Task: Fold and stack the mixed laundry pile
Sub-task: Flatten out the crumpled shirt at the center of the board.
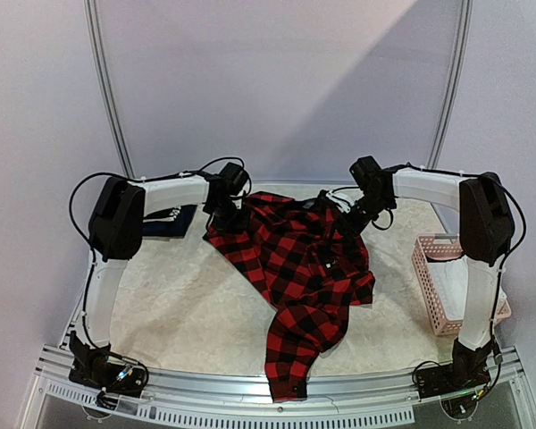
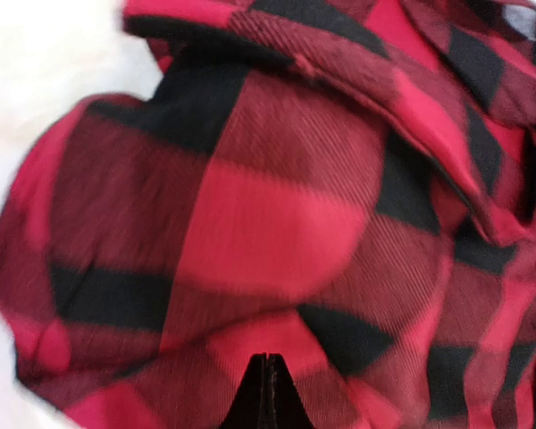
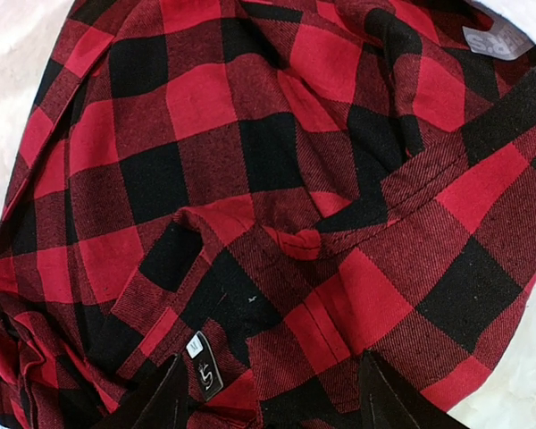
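A red-and-black plaid flannel shirt [image 1: 299,268] lies spread across the middle of the table, one sleeve trailing over the near edge. My left gripper [image 1: 225,213] sits at its far left corner. In the left wrist view the fingertips [image 2: 260,371] are pressed together with the plaid cloth [image 2: 250,223] loose beyond them, so the left gripper [image 2: 268,359] is shut but empty. My right gripper [image 1: 353,219] hovers over the shirt's far right part, near the collar. There the right gripper [image 3: 277,402] stands open, its fingers [image 3: 165,402] astride the fabric [image 3: 277,179] beside a small size label [image 3: 203,365].
Folded navy clothes [image 1: 171,221] lie at the far left, partly behind the left arm. A pink slatted basket [image 1: 429,290] with something white inside stands at the right edge. The table is covered by a pale fuzzy mat [image 1: 188,304].
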Controlling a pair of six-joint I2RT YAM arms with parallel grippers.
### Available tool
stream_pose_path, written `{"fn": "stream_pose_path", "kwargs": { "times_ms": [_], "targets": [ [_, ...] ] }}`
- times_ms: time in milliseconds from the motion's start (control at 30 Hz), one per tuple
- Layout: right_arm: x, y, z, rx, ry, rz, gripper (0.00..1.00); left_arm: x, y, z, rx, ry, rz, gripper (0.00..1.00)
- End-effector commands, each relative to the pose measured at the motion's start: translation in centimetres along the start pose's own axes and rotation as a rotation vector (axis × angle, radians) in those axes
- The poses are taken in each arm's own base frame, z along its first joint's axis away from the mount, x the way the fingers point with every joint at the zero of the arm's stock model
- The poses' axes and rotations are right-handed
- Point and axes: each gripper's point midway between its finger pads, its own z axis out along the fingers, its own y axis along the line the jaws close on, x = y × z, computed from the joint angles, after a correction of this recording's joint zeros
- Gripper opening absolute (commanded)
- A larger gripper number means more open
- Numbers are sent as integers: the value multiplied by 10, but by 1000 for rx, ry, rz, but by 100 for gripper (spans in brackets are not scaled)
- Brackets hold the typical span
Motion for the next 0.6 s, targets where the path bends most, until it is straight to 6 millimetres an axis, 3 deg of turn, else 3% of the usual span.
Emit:
{"fn": "stream_pose_path", "kwargs": {
  "times_ms": [0, 100, 167, 233, 400, 567],
  "targets": [
    [7, 11, 6, -43, 19, -2, 65, -25, -15, -67, 40, -144, 26, 0],
    [4, 21, 6, -105, 15, 13, 64, -23, -11, -69, 22, -126, 46, 4],
    [-3, 41, 5, -194, 7, 26, 63, -19, -6, -65, -2, -99, 51, 23],
    [-14, 70, 3, -271, -5, 15, 61, -14, -2, -67, -13, -90, 42, 34],
    [-50, 146, 3, -454, -28, 23, 60, 2, 10, -96, -18, -131, -5, 41],
    [-55, 183, 47, -509, 71, 102, 61, 21, 22, -145, -12, -173, -37, 42]
  ]
}}
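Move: The shirt's left corner lies about 7 cm to the left of the left hand's shut fingertips, level fore and aft and some 2 cm below; the folded pile is some 24 cm left and 7 cm ahead of that hand. From the right hand, the bend in the shirt's near-left edge is about 23 cm left, 12 cm back and 6 cm below. The small tag is 4 cm back and 2 cm left of the right hand. The shirt's left end comes free as the left hand rises about 8 cm, opening its shut fingers partway, then draws back and left, still raised, over bare board by the edge. Low above the shirt, the right hand, fingers staying open, sweeps some 14 cm left and 8 cm back with a slight rise, towards the near-left edge, tilting its fingertips left and back about 20 degrees. ##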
